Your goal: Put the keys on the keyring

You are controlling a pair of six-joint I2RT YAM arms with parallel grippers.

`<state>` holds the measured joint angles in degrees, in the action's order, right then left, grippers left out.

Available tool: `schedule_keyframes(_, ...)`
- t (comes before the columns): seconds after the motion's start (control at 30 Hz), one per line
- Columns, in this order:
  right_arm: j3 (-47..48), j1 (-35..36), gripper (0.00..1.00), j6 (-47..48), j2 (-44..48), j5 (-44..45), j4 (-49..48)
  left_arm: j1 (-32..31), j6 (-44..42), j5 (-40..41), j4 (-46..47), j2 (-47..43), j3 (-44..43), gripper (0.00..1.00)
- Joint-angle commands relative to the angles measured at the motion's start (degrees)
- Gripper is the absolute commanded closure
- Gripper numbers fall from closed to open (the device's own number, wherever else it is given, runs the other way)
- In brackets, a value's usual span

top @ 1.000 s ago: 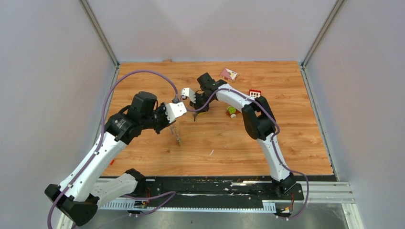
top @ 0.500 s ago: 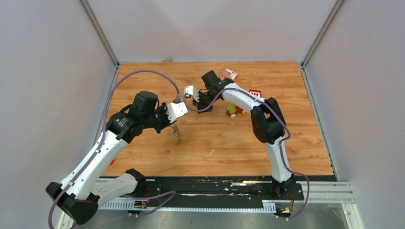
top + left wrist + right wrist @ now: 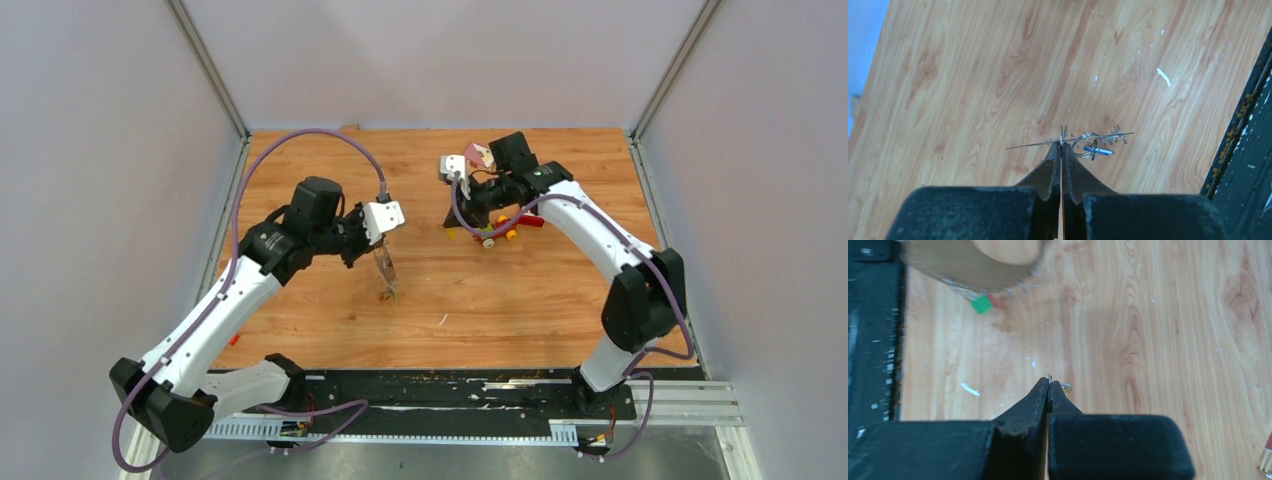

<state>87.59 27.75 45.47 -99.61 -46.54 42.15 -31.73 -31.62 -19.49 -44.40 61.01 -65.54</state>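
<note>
My left gripper [image 3: 1062, 144] is shut on the keyring [image 3: 1108, 136], which shows edge-on as a thin silvery line across its tips. A small wire ring with a blue tag [image 3: 1096, 149] sits on that line just right of the tips. From above, the keyring [image 3: 386, 274] hangs down from the left gripper [image 3: 374, 250] over the middle of the table. My right gripper [image 3: 1049, 381] is shut on a tiny key: a metal sliver pokes out between the tips, and a silvery-yellow bit [image 3: 1065, 386] shows beside the right finger. From above, the right gripper [image 3: 460, 222] is next to the toy car.
A green-yellow-red toy car [image 3: 490, 237] and a red block [image 3: 531, 222] lie beside the right gripper. A pink box [image 3: 480, 155] is behind them. A white scrap [image 3: 442, 320] lies toward the front. A black rail [image 3: 420, 385] runs along the near edge. Walls close three sides.
The right arm has lifted well up and a little right, beside the toy car, its jaws closing fully. The left arm has shifted a little right with the keyring.
</note>
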Motion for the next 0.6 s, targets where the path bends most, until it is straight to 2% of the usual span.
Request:
schedule_keyframes(0.0,-5.9,0.2,1.0,0.0,10.4,-12.1,-1.9,0.3,4.1,-6.9,8.4,4.1,-4.0,1.0)
schedule_keyframes(0.1,-10.7,0.1,1.0,-2.1,16.0,-16.4,-4.9,-0.1,6.1,-9.3,10.6,7.0,-5.2,1.0)
schedule_keyframes(0.27,-17.9,0.2,1.0,-10.4,22.3,-20.7,-16.0,-3.5,7.2,-9.2,11.9,10.0,-7.5,1.0)
schedule_keyframes(0.57,-24.9,0.3,1.0,-25.2,23.6,-21.0,-32.4,-8.2,7.5,-8.3,14.7,10.1,-5.6,1.0)
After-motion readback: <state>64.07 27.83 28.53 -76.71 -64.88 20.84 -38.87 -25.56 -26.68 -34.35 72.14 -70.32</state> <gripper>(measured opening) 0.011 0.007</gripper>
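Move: The keyring, still pinched in my left hand with its flat plate, lies about 10 cm back from my right fingertips, 13 cm to their left and 4 cm higher. The key already in my right hand is roughly 8 cm ahead of my left fingertips, 14 cm to their right and 6 cm lower. On the table, 16 cm below my right hand, the toy train stands 9 cm ahead and 12 cm right; the white sliver lies 11 cm back, 1 cm right. I bring key and keyring together in the air. My right hand draws back about 10 cm while rising some 7 cm, its left-pointing fingers tipping up about 20 degrees towards level, and eases to a stop. My left hand carries the keyring about 8 cm to the right, swaying a little forward and back again and turning slightly clockwise; both grips stay shut. ##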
